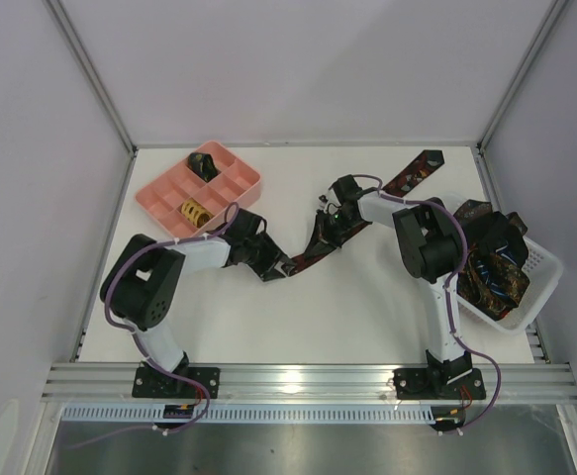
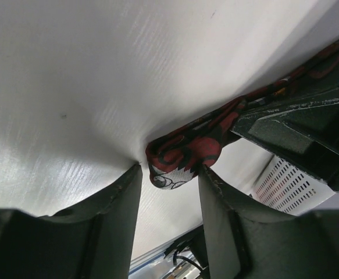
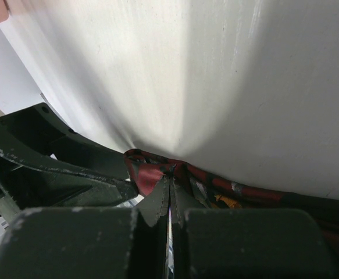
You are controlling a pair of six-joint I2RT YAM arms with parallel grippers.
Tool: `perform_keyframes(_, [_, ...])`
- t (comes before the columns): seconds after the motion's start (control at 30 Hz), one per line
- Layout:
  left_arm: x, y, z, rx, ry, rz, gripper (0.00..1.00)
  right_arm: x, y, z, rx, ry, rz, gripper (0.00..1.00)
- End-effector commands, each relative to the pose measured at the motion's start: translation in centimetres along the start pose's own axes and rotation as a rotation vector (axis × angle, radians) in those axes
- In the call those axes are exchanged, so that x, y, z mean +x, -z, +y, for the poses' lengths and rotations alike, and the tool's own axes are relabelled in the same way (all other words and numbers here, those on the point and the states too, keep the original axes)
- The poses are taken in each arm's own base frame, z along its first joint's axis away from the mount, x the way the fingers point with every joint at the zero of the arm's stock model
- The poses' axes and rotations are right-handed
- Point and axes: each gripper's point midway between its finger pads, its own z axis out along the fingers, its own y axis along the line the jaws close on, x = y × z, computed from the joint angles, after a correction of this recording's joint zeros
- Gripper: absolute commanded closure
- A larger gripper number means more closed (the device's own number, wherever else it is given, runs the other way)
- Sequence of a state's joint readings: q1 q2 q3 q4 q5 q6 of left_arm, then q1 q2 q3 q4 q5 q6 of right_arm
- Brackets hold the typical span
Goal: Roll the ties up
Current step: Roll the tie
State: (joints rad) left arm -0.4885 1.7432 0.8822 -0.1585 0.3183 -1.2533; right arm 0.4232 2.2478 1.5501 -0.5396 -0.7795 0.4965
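Note:
A dark tie (image 1: 408, 178) with red patterning lies diagonally across the table, from the back right toward the middle. My left gripper (image 1: 276, 265) is at its near end. In the left wrist view that folded end (image 2: 186, 148) sits right at the tips of the left gripper (image 2: 169, 171), whose jaws stand apart with white table showing between them. My right gripper (image 1: 326, 226) is farther up the same tie. Seen from the right wrist, the right gripper (image 3: 172, 174) is shut, with red fabric (image 3: 149, 174) pinched at its tips.
A pink compartment tray (image 1: 159, 193) at the back left holds a dark rolled tie (image 1: 206, 161) and a yellow rolled one (image 1: 194, 211). At the right edge a white mesh basket (image 1: 542, 265) holds several loose ties (image 1: 491, 257). Walls enclose the table.

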Motion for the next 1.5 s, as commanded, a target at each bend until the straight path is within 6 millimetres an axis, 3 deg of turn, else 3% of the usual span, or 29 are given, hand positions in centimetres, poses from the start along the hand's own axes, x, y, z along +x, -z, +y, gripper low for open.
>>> perform_keyframes(0.0, [-0.1,-0.5,0.1,-0.003,0.015,-0.006,0.51,-0.6,-0.6,-2.9,0.099,0.006,-0.042,1.0])
perform_keyframes(0.13, [-0.2,-0.6,0.0,0.009,0.007,-0.008,0.64,-0.5,-0.8,-2.9,0.104,0.008,-0.036,1.0])
perform_keyframes(0.17, [-0.2,-0.6,0.0,0.009,-0.005,-0.013,0.75,-0.5,-0.7,-2.9,0.106,0.01,-0.039,1.0])
perform_keyframes(0.27, [-0.6,-0.4,0.2,0.003,-0.026,-0.031,0.97,-0.1,-1.0,-2.9,0.115,0.019,-0.029,1.0])
perform_keyframes(0.3, [-0.8,-0.2,0.3,0.002,-0.031,-0.045,1.0,0.0,-1.1,-2.9,0.116,0.021,-0.025,1.0])
perform_keyframes(0.53, [-1.7,2.4,0.7,-0.023,-0.116,-0.127,1.0,1.2,-2.2,-2.0,0.122,0.051,0.004,1.0])
perform_keyframes(0.77, [-1.7,5.7,1.8,-0.042,-0.161,-0.191,0.99,2.9,-3.3,0.2,0.1,0.09,0.037,1.0])
perform_keyframes(0.97, [-1.6,6.5,2.7,-0.099,-0.23,-0.197,1.0,4.9,-4.4,2.7,0.073,0.13,0.068,1.0])
perform_keyframes(1.17, [-1.3,7.6,1.4,-0.085,-0.284,-0.22,1.0,5.9,-4.7,3.4,0.074,0.146,0.082,1.0])
perform_keyframes(1.27, [-1.4,8.3,-0.8,-0.063,-0.332,-0.244,0.99,6.4,-4.9,3.5,0.073,0.149,0.091,1.0])
perform_keyframes(1.47, [-0.8,7.9,-3.2,-0.042,-0.394,-0.241,0.99,6.5,-5.1,4.1,0.054,0.153,0.092,1.0])
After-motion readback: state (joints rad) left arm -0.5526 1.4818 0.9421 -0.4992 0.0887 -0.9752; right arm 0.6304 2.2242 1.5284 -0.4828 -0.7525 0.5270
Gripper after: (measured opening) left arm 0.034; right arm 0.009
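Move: The tie's folded near end lies just between the left hand's open fingers, about 1 cm to the right of the hand point and 1 cm below. From the right hand, which is shut on the strip, that end is roughly 5 cm left and 4 cm back. The tie's flat far end lies some 30 cm right of the right hand and 24 cm ahead. The pink tray sits about 22 cm left of the left hand, 20 cm ahead. The tie's folded end is pinched as the left fingers close fully on it. That hand then carries it left and back about 6 cm while rising, then eases forward and right as it lifts to some 5 cm, tilting about 20 degrees. The right hand, still shut on the strip, drags it back and left roughly 9 cm, staying low and turning slightly counter-clockwise. ##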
